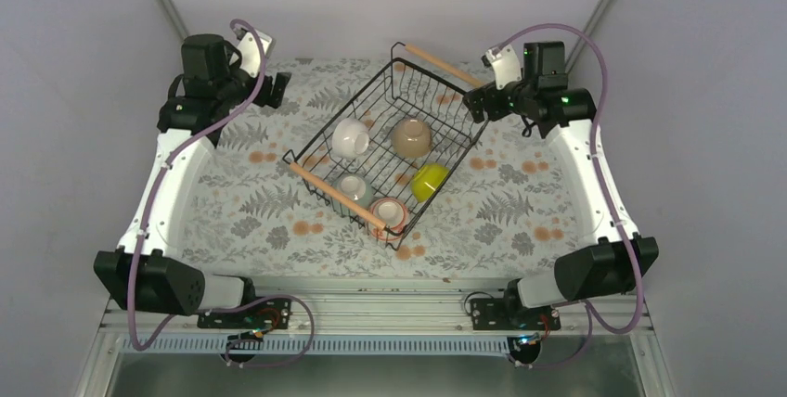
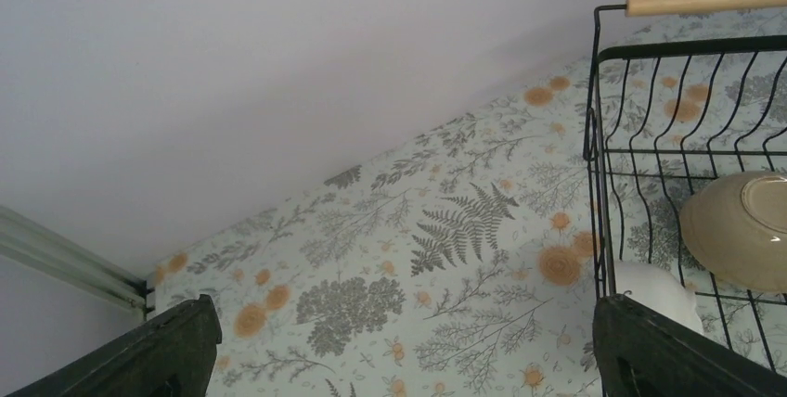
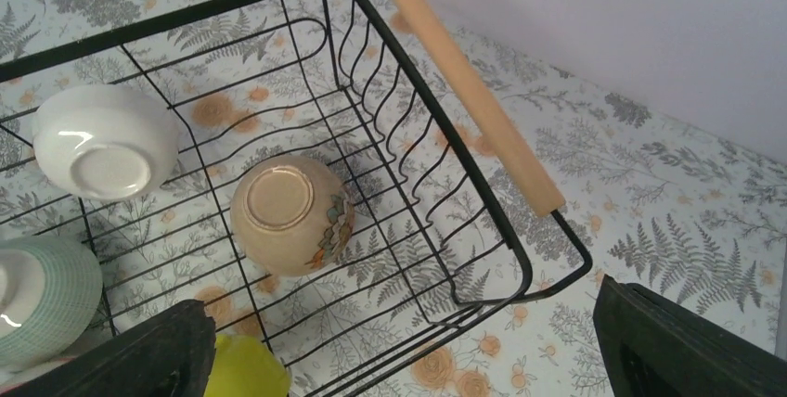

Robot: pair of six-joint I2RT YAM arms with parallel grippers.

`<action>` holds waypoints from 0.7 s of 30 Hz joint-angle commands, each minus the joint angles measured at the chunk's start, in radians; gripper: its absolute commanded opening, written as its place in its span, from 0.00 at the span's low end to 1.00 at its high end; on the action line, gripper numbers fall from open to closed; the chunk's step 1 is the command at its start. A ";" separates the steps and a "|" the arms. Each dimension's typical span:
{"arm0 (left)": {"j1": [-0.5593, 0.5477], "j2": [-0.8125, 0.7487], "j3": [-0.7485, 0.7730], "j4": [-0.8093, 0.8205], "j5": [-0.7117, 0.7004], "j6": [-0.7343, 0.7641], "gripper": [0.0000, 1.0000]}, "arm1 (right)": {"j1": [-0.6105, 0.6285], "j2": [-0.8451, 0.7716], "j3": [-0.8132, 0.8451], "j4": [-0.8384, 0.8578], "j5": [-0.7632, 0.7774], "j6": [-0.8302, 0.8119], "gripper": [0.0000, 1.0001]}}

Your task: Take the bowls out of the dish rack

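The black wire dish rack [image 1: 339,109] sits mid-table, turned at an angle, with several bowls lying in it: white [image 1: 350,137], tan [image 1: 411,136], yellow-green [image 1: 429,181], pale mint [image 1: 354,187] and pinkish [image 1: 390,214]. My left gripper [image 1: 278,86] is open at the back left, clear of the rack. Its wrist view shows the rack's corner [image 2: 599,137], the tan bowl [image 2: 738,230] and the white bowl [image 2: 654,286]. My right gripper [image 1: 475,102] is open beside the rack's far right corner. Beneath it are the tan bowl [image 3: 288,214], white bowl [image 3: 102,142], mint bowl [image 3: 46,295] and yellow-green bowl [image 3: 246,369].
A floral cloth [image 1: 251,211] covers the table. The rack's wooden handles are at its near-left end [image 1: 336,193] and far end [image 1: 443,65]; the far one [image 3: 459,77] passes under my right wrist. Grey walls close in on three sides.
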 commanded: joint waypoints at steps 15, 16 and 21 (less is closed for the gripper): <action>-0.002 -0.089 -0.068 0.046 -0.015 0.058 1.00 | 0.108 0.120 0.104 -0.049 -0.134 0.000 1.00; -0.001 -0.081 -0.059 0.039 -0.004 0.060 1.00 | 0.114 0.161 0.144 -0.064 -0.177 0.008 1.00; -0.003 -0.036 -0.010 -0.009 0.032 0.066 1.00 | 0.149 0.431 0.379 -0.159 -0.244 0.064 1.00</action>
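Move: The upside-down beige bowl in the rack is roughly 10 cm ahead of the right hand, 12 cm to its left and 26 cm below. The white bowl stands about 16 cm farther left, level with the beige one; the yellow-green bowl is some 14 cm nearer the bases and 4 cm to the beige one's right. From the left hand, the beige bowl lies about 8 cm ahead, 29 cm right and 31 cm below. Towards the beige bowl, still high over the rack and touching nothing, the right hand goes about 8 cm left. It starts slowly, then speeds up and swings forward some 3 cm near the end. The wrist turns counter-clockwise by about 10 degrees and tips slightly down; the fingers stay wide open. ##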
